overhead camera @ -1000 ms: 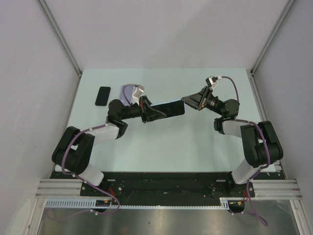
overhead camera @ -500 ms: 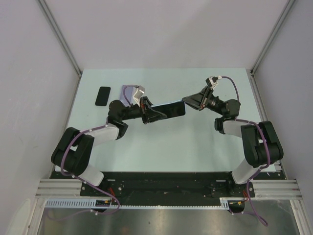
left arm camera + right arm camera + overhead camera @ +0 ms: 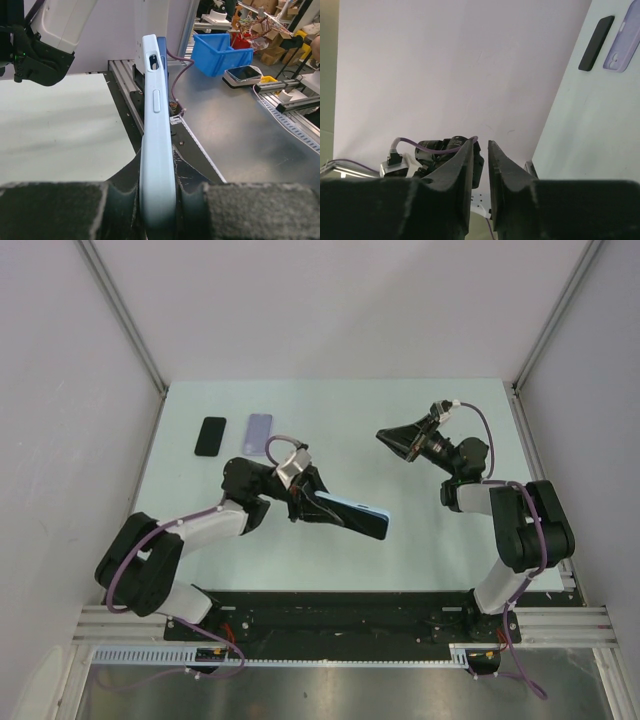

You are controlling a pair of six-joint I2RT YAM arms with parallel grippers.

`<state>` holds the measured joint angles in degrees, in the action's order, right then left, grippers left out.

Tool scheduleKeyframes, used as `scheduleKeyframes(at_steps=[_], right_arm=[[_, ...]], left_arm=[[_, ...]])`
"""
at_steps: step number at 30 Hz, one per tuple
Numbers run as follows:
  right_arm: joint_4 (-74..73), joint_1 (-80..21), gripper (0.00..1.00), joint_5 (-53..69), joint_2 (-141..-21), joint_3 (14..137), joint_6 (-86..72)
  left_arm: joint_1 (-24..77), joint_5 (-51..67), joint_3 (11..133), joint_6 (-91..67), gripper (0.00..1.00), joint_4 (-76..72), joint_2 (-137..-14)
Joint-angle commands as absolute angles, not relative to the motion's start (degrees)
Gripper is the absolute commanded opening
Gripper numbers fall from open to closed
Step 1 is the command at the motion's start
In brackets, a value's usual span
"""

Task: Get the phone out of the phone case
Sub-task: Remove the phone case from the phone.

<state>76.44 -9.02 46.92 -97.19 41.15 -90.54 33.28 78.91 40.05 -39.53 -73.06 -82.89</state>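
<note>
My left gripper (image 3: 312, 502) is shut on one end of a light blue phone case (image 3: 352, 516) held edge-up above the table, its free end pointing near-right. In the left wrist view the case (image 3: 156, 150) stands pinched between the pads (image 3: 157, 195), and the dark phone's (image 3: 163, 55) edge shows just behind its top. My right gripper (image 3: 386, 436) hangs apart, up and to the right of the case. Its fingers (image 3: 481, 150) stand nearly together with nothing between them.
A black phone (image 3: 210, 436) and a lavender case (image 3: 259, 434) lie flat at the far left of the table; both also show in the right wrist view, the phone (image 3: 596, 43) left of the case (image 3: 621, 42). Grey walls enclose the table.
The right gripper has come off the case's end. The left arm has swung the cased phone toward the near edge, uncovering the lavender case.
</note>
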Motion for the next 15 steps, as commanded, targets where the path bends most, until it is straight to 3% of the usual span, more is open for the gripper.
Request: scheduleKeyframes(at_steps=[1,8,15], right_arm=[[83.4,-8.5,0.25,46.8,-94.6,42.5,-84.8],[86.0,-6.4,0.4,55.3,-90.9,43.7,-70.1],[86.0,-4.1,0.43,62.1,-89.1,45.4,-67.2]], left_arm=[[32.3,77.3,41.0,-40.1,0.0,-77.2,-83.1],[29.2,72.5,41.5,-43.3,0.0,-77.2,-84.7],[25.1,68.7,41.2,-46.2,0.0,-77.1,-86.2]])
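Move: The cased phone, already pinched in the left fingers, has its middle about 5 cm to the right and 2 cm back of the left hand; from the right hand it lies some 22 cm back and 7 cm left, about level. The right gripper is some 20 cm ahead and 12 cm right of the left hand. On the table, 26 cm below, the empty purple case lies 40 cm ahead and 21 cm left of the left hand, the black phone 15 cm farther left. Bring the left gripper forward about 5 cm towards the right gripper, keeping its pinch on the cased phone and turning counter-clockwise some 10 degrees so the free end swings forward. Meanwhile open the empty right fingers clearly wider, roll that wrist roughly 25 degrees about the line of its fingers, counter-clockwise seen from behind the hand, and ease it about 3 cm up, right and back. ##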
